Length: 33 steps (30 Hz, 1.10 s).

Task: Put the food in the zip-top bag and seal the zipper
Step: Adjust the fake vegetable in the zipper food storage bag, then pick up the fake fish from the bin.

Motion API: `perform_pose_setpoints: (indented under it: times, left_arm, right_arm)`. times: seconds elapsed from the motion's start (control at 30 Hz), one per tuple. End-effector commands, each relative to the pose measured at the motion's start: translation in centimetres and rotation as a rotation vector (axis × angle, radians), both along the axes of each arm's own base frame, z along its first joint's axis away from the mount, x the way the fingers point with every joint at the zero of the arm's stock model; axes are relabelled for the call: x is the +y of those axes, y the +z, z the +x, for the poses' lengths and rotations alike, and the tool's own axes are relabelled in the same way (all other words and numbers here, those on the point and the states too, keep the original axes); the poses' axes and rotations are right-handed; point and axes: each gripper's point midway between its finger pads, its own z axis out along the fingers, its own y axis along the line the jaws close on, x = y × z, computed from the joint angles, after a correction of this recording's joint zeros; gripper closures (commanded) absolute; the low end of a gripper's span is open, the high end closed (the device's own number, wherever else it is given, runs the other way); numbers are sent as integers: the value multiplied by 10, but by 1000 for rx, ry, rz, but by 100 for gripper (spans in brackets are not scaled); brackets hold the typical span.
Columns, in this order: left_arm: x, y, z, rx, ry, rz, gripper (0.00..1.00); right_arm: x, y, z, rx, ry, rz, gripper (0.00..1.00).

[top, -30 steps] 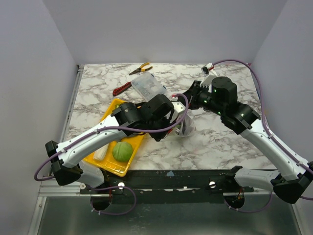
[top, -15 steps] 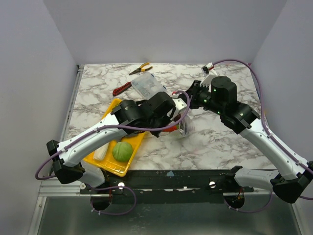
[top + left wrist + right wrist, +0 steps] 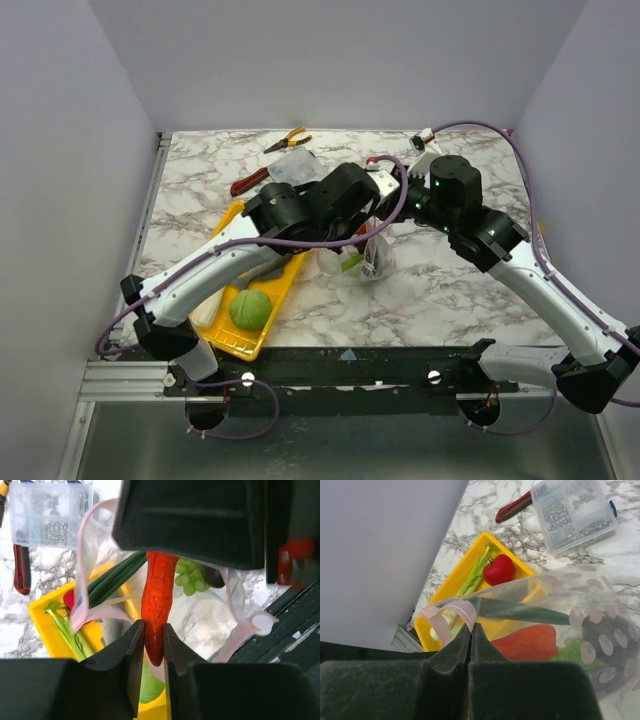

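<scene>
My left gripper (image 3: 154, 640) is shut on the near tip of a long red piece of food (image 3: 157, 600). Its far end reaches into the open mouth of the zip-top bag (image 3: 366, 258). The pink zipper (image 3: 85, 585) loops round that mouth. Green grapes (image 3: 190, 577), a dark green stalk (image 3: 117, 577) and a dark piece (image 3: 213, 577) lie inside. My right gripper (image 3: 471, 630) is shut on the zipper (image 3: 461, 611) and holds the bag (image 3: 580, 612) up. A red tomato (image 3: 498, 570), leafy greens (image 3: 476, 575) and a green cabbage (image 3: 251, 308) sit in the yellow tray (image 3: 232, 342).
A rigid clear box (image 3: 292, 168) of small parts stands behind the tray. A red-handled tool (image 3: 250, 182) lies beside it, and yellow-handled pliers (image 3: 286, 140) lie near the back wall. The left arm reaches across over the tray. The table top is well below the bag.
My left gripper has closed on the red piece and moved up and back with it, a little way, close by the bag's mouth. The right gripper has held still.
</scene>
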Motion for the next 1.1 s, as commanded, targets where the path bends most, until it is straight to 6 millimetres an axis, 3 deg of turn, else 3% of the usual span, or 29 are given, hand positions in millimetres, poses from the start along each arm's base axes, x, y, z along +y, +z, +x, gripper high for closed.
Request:
perform_pose_setpoints:
  times: [0.0, 0.07, 0.13, 0.3, 0.37, 0.5, 0.67, 0.83, 1.07]
  left_arm:
    - [-2, -16, 12, 8, 45, 121, 68]
    - [-8, -14, 12, 14, 55, 89, 51]
    - [-9, -6, 10, 2, 49, 26, 42]
    - [-8, 24, -7, 20, -16, -236, 37]
    - [-2, 26, -13, 35, -27, -312, 36]
    - [29, 38, -18, -1, 4, -463, 35]
    - [74, 48, -16, -120, 100, -653, 24]
    - [119, 24, -2, -214, 296, -698, 15]
    - [143, -70, 32, -49, 522, -527, 13]
  right_arm:
    - [7, 15, 1, -38, 23, 44, 99]
    - [6, 14, 0, -38, 23, 40, 99]
    - [6, 14, -1, -38, 20, 40, 99]
    - [3, 12, 0, -40, 11, 33, 99]
    - [4, 11, 0, -39, 13, 30, 99]
    - [4, 10, 1, -39, 14, 31, 99]
    - [2, 9, 0, -42, 8, 26, 99]
    - [-1, 11, 0, -48, -4, 25, 99]
    - [-3, 13, -2, -51, -5, 27, 99]
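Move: Between the left fingertips hangs the red fake vegetable, its middle some 4 cm below them, about 3 cm ahead and 2 cm to the right. The filled bottom of the storage bag is about 17 cm below that hand, 3 cm ahead and 5 cm right; the tomato in the tray sits roughly 9 cm ahead, 18 cm left and 17 cm down. From the right hand, pinching the bag's rim, the bag bottom is about 18 cm below, 4 cm back and 1 cm right. Opening its fingers, the left hand lets go of the red vegetable at the bag's mouth while dipping about 2 cm, then draws out and sweeps some 15 cm left towards the tray in a low arch, rising before it sinks again. It opens wide on the way and rolls about 35 degrees, left side dropping, with some counter-clockwise turn. The right hand stays put and keeps its pinch on the bag's rim. ##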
